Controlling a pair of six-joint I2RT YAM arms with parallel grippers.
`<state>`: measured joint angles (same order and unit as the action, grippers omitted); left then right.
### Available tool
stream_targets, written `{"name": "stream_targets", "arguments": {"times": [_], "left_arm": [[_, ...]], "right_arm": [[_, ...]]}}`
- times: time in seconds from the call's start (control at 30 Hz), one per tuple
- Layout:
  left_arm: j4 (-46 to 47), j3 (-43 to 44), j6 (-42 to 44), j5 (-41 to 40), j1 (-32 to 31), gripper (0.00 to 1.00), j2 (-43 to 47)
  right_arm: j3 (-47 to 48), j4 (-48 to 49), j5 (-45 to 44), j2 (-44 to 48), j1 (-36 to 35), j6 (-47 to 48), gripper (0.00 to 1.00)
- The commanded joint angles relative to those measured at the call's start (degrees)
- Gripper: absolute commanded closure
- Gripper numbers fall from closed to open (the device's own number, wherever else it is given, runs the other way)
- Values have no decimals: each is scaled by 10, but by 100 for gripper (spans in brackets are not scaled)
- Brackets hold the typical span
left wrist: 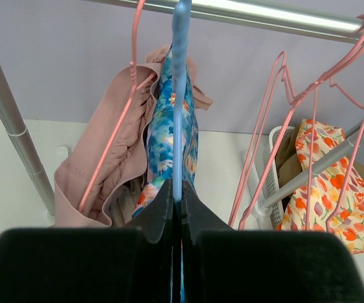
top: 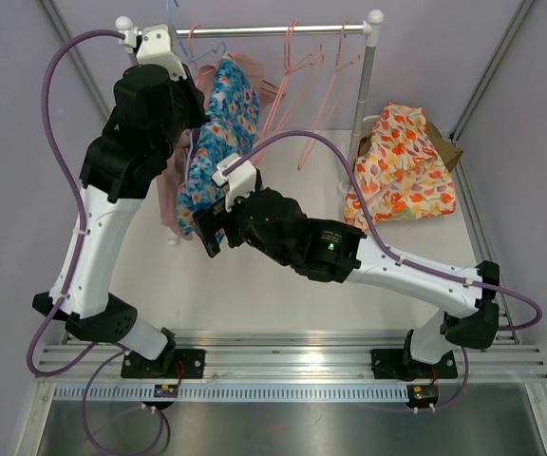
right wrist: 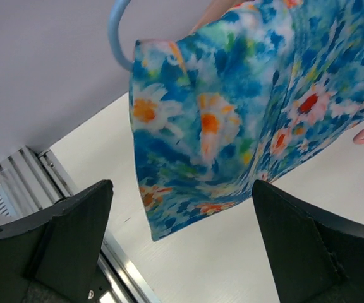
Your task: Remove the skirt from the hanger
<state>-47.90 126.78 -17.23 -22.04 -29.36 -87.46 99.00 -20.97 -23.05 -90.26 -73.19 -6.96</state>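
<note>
A blue floral skirt point(top: 221, 133) hangs on a light blue hanger point(left wrist: 179, 95) from the metal rail point(top: 273, 30). My left gripper point(left wrist: 177, 196) is high up at the rail's left part, shut on the blue hanger's lower stem, with the skirt point(left wrist: 163, 145) draped just beyond the fingers. My right gripper point(right wrist: 182, 189) is open and empty, close to the skirt's lower hem point(right wrist: 245, 107) without touching it. In the top view the right gripper point(top: 207, 228) sits at the skirt's bottom edge. The hanger's curved end point(right wrist: 114, 31) shows above the cloth.
A pink garment point(left wrist: 106, 158) hangs on a pink hanger just left of the skirt. Empty pink hangers point(left wrist: 308, 95) hang to the right. The rack's right post point(top: 364, 104) stands beside a white basket point(left wrist: 267, 183) holding an orange floral garment point(top: 402, 171). Walls close in on both sides.
</note>
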Motion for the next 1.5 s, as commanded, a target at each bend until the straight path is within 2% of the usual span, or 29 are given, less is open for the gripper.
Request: {"name": "stream_targets", "arguments": {"times": [0.0, 0.1, 0.17, 0.23, 0.27, 0.33, 0.53, 0.67, 0.93, 0.97, 1.1, 1.2, 1.33, 1.4, 1.43, 1.47], "left_arm": [[53, 0, -10, 6, -1, 100, 29], [53, -6, -14, 8, -1, 100, 33], [57, -14, -19, 13, -1, 100, 42], [65, -29, -20, 16, -1, 100, 53], [67, -32, -19, 16, -1, 100, 55], [62, -30, -14, 10, -1, 100, 56], [56, -28, 13, -15, 0, 100, 60], [46, 3, 46, -45, 4, 100, 49], [15, 73, 94, -72, 37, 100, 19], [15, 70, 96, -75, 37, 100, 20], [13, 60, 99, -77, 37, 100, 27], [10, 49, 99, -71, 37, 100, 38], [20, -12, 93, -28, 37, 100, 74], [31, -38, 85, 11, 36, 100, 98], [31, -50, 83, 25, 36, 100, 102], [31, -71, 79, 37, 35, 100, 108]], "right_arm": [[27, 61, -57, 4, 2, 12, 1], [19, 92, -82, -11, 2, 28, 4], [15, 109, -96, -25, 2, 40, 18], [16, 123, -96, -38, 2, 46, 46], [19, 120, -96, -46, 2, 42, 76], [21, 110, -96, -48, 1, 36, 98], [-74, 111, -110, 38, -10, -5, 100], [-160, 77, -179, 143, -46, -13, 100], [-255, -100, -352, 342, -146, -103, 100], [-258, -138, -364, 353, -153, -113, 100], [-249, -187, -406, 387, -154, -138, 100], [-242, -161, -433, 404, -154, -103, 100], [-239, -83, -457, 398, -153, 23, 100], [-234, -26, -504, 390, -153, 66, 100], [-235, 4, -523, 384, -151, 137, 100], [-238, 74, -538, 383, -144, 175, 100]]}}
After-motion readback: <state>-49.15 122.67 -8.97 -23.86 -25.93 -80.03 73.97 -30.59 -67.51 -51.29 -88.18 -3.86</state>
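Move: The blue skirt hangs with its near edge just in front of the right hand's open fingers; its middle is some 10 cm ahead, about 3 cm to the right and 3 cm higher. The pink skirt is roughly 13 cm ahead and 4 cm left, about level; the empty pink hangers are some 17 cm ahead, 11 cm right and 8 cm up. From the left hand, already gripping the blue hanger, the blue skirt's middle is about 6 cm ahead, 3 cm right and 12 cm below. The right fingers close on the near edge of the blue skirt after easing about 3 cm forward, then draw it roughly 25 cm to the right, swinging back towards the base on the way and turning some 30 degrees clockwise. The left hand keeps its grip on the blue hanger and shifts about 5 cm left, away from the skirt, rising slightly and then drawing back a little. ##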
